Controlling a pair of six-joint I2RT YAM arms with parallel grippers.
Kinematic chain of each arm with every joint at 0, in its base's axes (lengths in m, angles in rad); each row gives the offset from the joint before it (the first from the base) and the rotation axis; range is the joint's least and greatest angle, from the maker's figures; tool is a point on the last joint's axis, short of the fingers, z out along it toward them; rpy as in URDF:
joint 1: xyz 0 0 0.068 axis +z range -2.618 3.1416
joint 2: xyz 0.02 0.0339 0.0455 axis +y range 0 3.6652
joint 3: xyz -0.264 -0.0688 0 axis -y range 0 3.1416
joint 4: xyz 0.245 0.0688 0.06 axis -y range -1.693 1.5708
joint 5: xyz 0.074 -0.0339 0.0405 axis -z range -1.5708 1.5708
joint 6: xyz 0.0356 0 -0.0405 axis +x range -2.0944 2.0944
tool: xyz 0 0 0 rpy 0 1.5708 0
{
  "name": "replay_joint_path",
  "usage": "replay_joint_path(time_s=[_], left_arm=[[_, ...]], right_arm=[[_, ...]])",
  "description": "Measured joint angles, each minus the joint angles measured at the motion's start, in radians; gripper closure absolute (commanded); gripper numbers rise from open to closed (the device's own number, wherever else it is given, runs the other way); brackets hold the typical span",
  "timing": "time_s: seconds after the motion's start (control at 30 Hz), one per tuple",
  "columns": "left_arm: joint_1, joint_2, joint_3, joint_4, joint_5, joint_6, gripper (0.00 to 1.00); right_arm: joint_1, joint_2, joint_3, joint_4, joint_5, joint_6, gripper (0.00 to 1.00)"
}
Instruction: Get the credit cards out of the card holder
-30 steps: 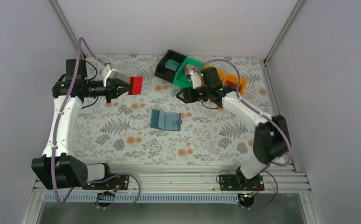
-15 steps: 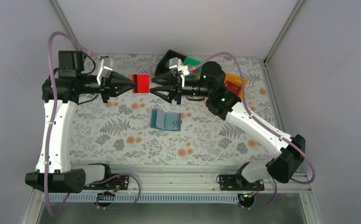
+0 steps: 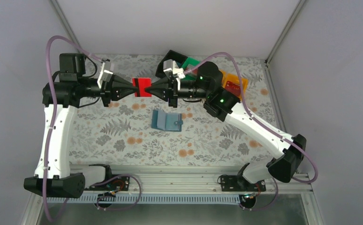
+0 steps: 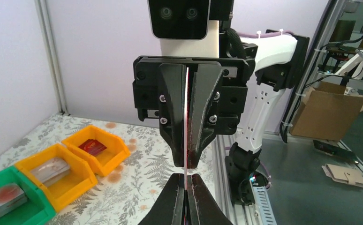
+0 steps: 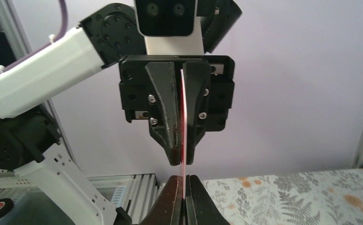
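Observation:
A red credit card [image 3: 142,87] with a dark stripe hangs in the air above the back of the table, held from both ends. My left gripper [image 3: 133,88] is shut on its left end. My right gripper [image 3: 150,89] is shut on its right end, tip to tip with the left. In the left wrist view the card [image 4: 186,140] shows edge-on between my own fingers [image 4: 176,199] and the opposing jaws. The right wrist view shows the same card [image 5: 184,126]. The blue-teal card holder [image 3: 166,120] lies open on the table below, apart from both grippers.
Black [image 3: 169,60], green [image 3: 190,62] and orange [image 3: 234,82] bins stand at the back right. In the left wrist view two orange bins [image 4: 105,161] and a green bin [image 4: 36,211] hold cards, one red [image 4: 91,146]. Enclosure walls stand on both sides.
My right arm swung left from the bins to the red card and closed on its free end. My left arm rose a little, still holding the card.

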Motion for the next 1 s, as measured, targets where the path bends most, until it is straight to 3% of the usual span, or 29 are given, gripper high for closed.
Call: replay_joint_path(time_s=[0.03,0.17,0.23,0.37,0.47,0.53,0.63,0.83,1.0], left_arm=[[0.000,-0.002,-0.005,0.003,-0.003,-0.002,0.91],[-0.002,-0.003,-0.031,0.047,-0.048,-0.043,0.15],[-0.006,-0.002,-0.046,0.079,-0.097,-0.091,0.01],[-0.003,0.014,-0.064,0.150,-0.242,-0.193,0.00],[0.002,0.025,-0.100,0.201,-0.319,-0.245,0.00],[0.004,0.033,-0.121,0.222,-0.360,-0.268,0.00],[0.006,0.038,-0.132,0.241,-0.401,-0.281,0.00],[0.006,0.036,-0.137,0.266,-0.434,-0.286,0.00],[0.006,0.047,-0.137,0.266,-0.439,-0.286,0.00]], right_arm=[[0.001,0.000,0.003,-0.013,0.010,-0.003,0.96],[0.007,-0.003,0.028,-0.101,0.119,-0.043,0.96],[0.009,-0.015,0.043,-0.163,0.229,-0.079,0.96],[0.010,-0.051,0.087,-0.281,0.523,-0.212,0.96],[0.011,-0.090,0.087,-0.272,0.803,-0.409,0.96],[0.011,-0.133,0.025,-0.141,1.024,-0.647,0.96],[0.011,-0.180,-0.114,0.124,1.229,-1.019,0.96],[0.013,-0.212,-0.455,0.667,1.340,-1.755,0.96],[0.014,-0.212,-0.622,0.874,1.304,-2.035,0.96]])
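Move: The red card is upright between the two hands, its middle about 2 cm left of the right hand's point and 2 cm right of the left's. From the right hand, the green box with the red-circle cards lies some 45 cm ahead, 15 cm right and 42 cm below; the black box is about 51 ahead and 4 right, the nearer orange box 38 ahead and 28 right, both as low. The open card holder lies about 15 cm ahead and 6 right of the left hand, 43 below. The card, already pinched by both hands, passes to the right hand alone: the left fingers open wide and back off about 10 cm forward and 7 down. The right keeps its pinch and sweeps the card forward, then right, about 20 cm in all towards the green box, humping up before sinking again, while its wrist swings clockwise from pointing left to forward and tipped up, rolling over. ##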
